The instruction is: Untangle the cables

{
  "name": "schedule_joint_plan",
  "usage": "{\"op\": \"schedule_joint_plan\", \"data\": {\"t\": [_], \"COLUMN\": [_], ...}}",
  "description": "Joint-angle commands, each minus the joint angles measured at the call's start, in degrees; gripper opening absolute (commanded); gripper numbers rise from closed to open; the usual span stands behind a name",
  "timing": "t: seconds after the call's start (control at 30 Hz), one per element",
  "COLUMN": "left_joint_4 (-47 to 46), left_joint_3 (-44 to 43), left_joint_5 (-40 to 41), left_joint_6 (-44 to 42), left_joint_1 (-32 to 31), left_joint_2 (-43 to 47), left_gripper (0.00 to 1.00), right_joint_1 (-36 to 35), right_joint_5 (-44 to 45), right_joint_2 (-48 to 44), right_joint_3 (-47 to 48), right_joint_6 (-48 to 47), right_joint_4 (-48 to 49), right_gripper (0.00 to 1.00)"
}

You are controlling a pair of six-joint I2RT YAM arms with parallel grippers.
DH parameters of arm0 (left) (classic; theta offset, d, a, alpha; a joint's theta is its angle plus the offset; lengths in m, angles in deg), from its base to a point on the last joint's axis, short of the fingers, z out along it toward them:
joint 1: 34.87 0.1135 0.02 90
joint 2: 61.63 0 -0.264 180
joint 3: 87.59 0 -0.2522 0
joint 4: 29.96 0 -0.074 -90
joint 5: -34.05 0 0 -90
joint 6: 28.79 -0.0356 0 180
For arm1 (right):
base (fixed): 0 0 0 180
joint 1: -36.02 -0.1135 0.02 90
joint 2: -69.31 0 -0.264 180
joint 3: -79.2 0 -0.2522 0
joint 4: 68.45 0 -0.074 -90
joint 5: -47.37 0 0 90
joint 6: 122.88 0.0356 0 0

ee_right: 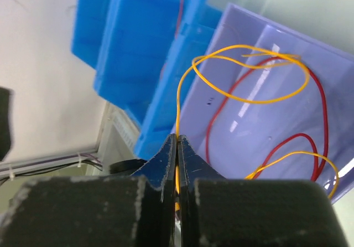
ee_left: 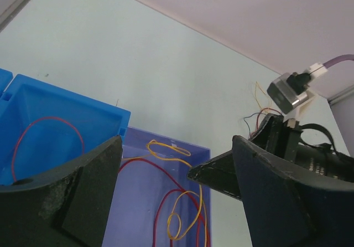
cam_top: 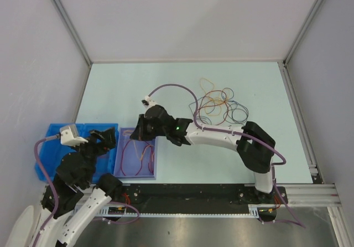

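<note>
A tangle of thin cables (cam_top: 220,105) in orange, blue, red and dark colours lies on the table at the back right. My right gripper (ee_right: 178,140) hangs over the far end of the purple tray (ee_right: 251,125), shut on a yellow cable (ee_right: 178,100) that loops up into the tray. More yellow cable (ee_left: 191,202) and a red cable (ee_left: 160,172) lie in that tray. From above, the right gripper (cam_top: 142,130) is at the tray's far edge. My left gripper (ee_left: 157,166) stands open with nothing between its fingers, above the border of blue bin and tray.
A blue bin (cam_top: 55,147) sits left of the purple tray (cam_top: 155,161) and holds one red cable loop (ee_left: 47,126). The right arm (cam_top: 221,136) stretches across the table's middle. Grey walls enclose the table; an aluminium rail (cam_top: 310,194) runs along the near edge.
</note>
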Motion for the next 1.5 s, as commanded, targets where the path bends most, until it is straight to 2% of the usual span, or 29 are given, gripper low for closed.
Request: {"op": "schedule_joint_plan", "data": {"t": [0.0, 0.43, 0.63, 0.77, 0.87, 0.9, 0.97, 1.2, 1.47], "left_joint_4": [-0.2, 0.4, 0.7, 0.8, 0.8, 0.8, 0.8, 0.9, 1.1], "left_joint_3": [-1.1, -1.3, -1.5, -1.6, -1.6, -1.6, -1.6, -1.8, -1.9], "left_joint_5": [-1.1, -1.4, -1.5, -1.5, -1.5, -1.5, -1.6, -1.8, -1.8], "left_joint_6": [-0.3, -0.3, -0.4, -0.3, -0.3, -0.3, -0.4, -0.3, -0.4], "left_joint_1": [1.0, 1.3, 1.5, 1.6, 1.7, 1.7, 1.7, 2.1, 2.2], "left_joint_2": [-1.3, -2.8, -3.6, -3.7, -3.9, -3.9, -4.1, -4.6, -5.1], "left_gripper": [0.85, 0.84, 0.84, 0.84, 0.84, 0.84, 0.84, 0.84, 0.84], "right_joint_1": [-0.1, -1.3, -2.4, -3.3, -3.5, -3.4, -3.4, -3.2, -0.1], "right_joint_5": [0.8, -4.6, -3.0, -0.2, 0.9, 0.9, -0.2, -2.7, -1.1], "right_joint_2": [3.0, 10.7, 10.0, 7.6, 5.9, 5.6, 4.5, 1.1, -2.6], "right_joint_3": [-0.8, -0.7, -0.8, -0.8, -0.8, -0.7, -0.7, 0.5, 3.6], "right_joint_6": [0.5, 1.1, -0.1, -1.9, -2.1, -2.7, -3.3, -4.1, -7.9], "right_joint_4": [1.2, 4.5, 0.9, -6.1, -10.2, -10.8, -11.2, -9.7, -14.8], "right_gripper": [0.00, 0.00, 0.00, 0.00, 0.14, 0.29, 0.39, 0.42, 0.42]}}
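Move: The purple bin is the right hand's drop-off for the yellow cable already in its shut fingers: its middle is about 4 cm back, 2 cm left and 14 cm below. Red cables lie in it, some 7 cm back, 1 cm left and 17 cm down. The nearer blue bin is about 19 cm left and 4 cm back, at the purple bin's height. The idle left hand has the purple bin about 9 cm to its right, 2 cm back and 21 cm below. Down goes the right hand, about 10 cm into the purple bin, fingers shut on the yellow cable and tipping roughly 15 degrees steeper; then it draws back some 4 cm towards the bases, sinking a little more. At the bottom the fingers open nearly halfway, letting go of the cable, and the hand rises about 6 cm, still open. ##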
